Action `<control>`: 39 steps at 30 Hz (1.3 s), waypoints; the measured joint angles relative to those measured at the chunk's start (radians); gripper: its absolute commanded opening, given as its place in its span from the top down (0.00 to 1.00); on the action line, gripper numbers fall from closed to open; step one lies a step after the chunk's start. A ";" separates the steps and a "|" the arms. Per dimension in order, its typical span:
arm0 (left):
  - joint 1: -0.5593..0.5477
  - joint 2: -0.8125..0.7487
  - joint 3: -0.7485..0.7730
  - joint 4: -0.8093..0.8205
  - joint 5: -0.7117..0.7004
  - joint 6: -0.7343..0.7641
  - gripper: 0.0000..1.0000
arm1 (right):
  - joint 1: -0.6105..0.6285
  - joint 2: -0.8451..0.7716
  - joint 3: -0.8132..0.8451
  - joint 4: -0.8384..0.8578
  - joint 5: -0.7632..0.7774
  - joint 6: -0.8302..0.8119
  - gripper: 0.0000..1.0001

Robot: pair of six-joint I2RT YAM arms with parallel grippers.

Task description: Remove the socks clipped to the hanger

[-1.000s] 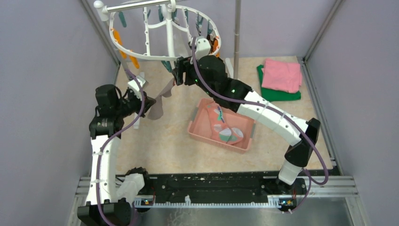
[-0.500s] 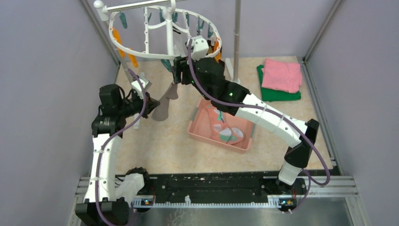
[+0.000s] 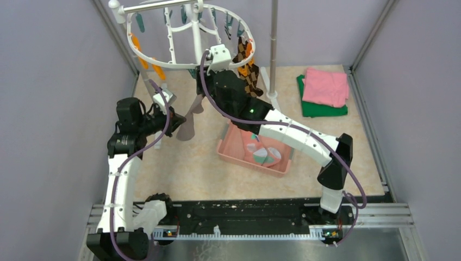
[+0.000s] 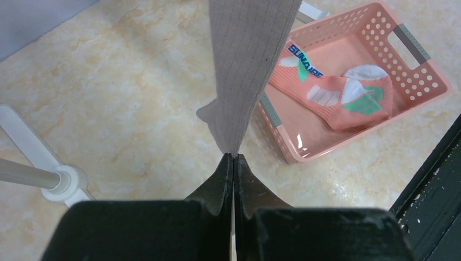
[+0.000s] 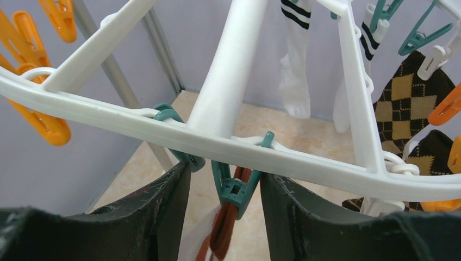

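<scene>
The white oval hanger (image 3: 163, 61) hangs at the back left, its rim (image 5: 304, 159) crossing the right wrist view. A grey-beige sock (image 3: 190, 115) dangles from a teal clip (image 5: 234, 189), which pinches its red-and-white cuff. My left gripper (image 4: 234, 157) is shut on this sock (image 4: 247, 65), pulling it taut out to the left (image 3: 175, 120). My right gripper (image 5: 224, 173) is open with its jaws either side of the teal clip; the right finger touches it and the left stands apart. A brown-and-black diamond sock (image 3: 245, 65) and white striped socks (image 5: 296, 65) stay clipped.
A pink basket (image 3: 231, 149) on the table holds a pink sock (image 3: 261, 155). A folded pink cloth (image 3: 325, 86) lies on a green one (image 3: 321, 110) at the back right. The metal pole (image 3: 273, 38) stands behind the hanger, its white base (image 4: 60, 182) near my left gripper.
My right arm has shifted up and to the left under the hanger rim, its jaws narrowing round the teal clip. The diamond sock has come into view. My left gripper keeps its hold.
</scene>
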 measured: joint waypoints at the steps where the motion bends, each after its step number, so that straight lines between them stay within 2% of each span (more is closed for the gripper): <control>1: -0.001 0.000 0.000 0.000 0.000 -0.001 1.00 | 0.001 0.005 0.000 0.005 0.008 -0.003 0.53; 4: -0.006 0.000 0.000 0.001 0.000 -0.001 1.00 | 0.002 0.014 0.000 0.014 0.024 -0.008 0.57; 9: -0.010 0.000 0.000 0.003 -0.001 -0.003 1.00 | 0.002 0.017 0.000 0.041 0.048 -0.010 0.71; 15: -0.012 0.000 -0.004 0.008 -0.005 -0.008 1.00 | 0.003 0.017 0.000 0.058 0.058 -0.008 1.00; 30: -0.024 -0.001 -0.044 0.023 -0.036 -0.002 1.00 | 0.003 0.017 0.000 0.058 -0.002 0.020 1.00; 39: -0.038 0.000 -0.110 0.018 -0.127 0.032 1.00 | 0.003 0.017 0.000 0.040 -0.015 0.027 1.00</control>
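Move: The green clip on the grey sock's cuff sits between the right hand's open fingertips, about 1 cm ahead and level in height; another green clip is roughly 4 cm left and 1 cm ahead, and the brown argyle socks about 14 cm right, 8 cm ahead, 5 cm lower. From the left hand, already pinching the sock, that clip is some 8 cm ahead, 8 cm right and 14 cm above. Right fingers squeeze the green clip and hold; left, still gripping the sock, then pulls down about 5 cm. ##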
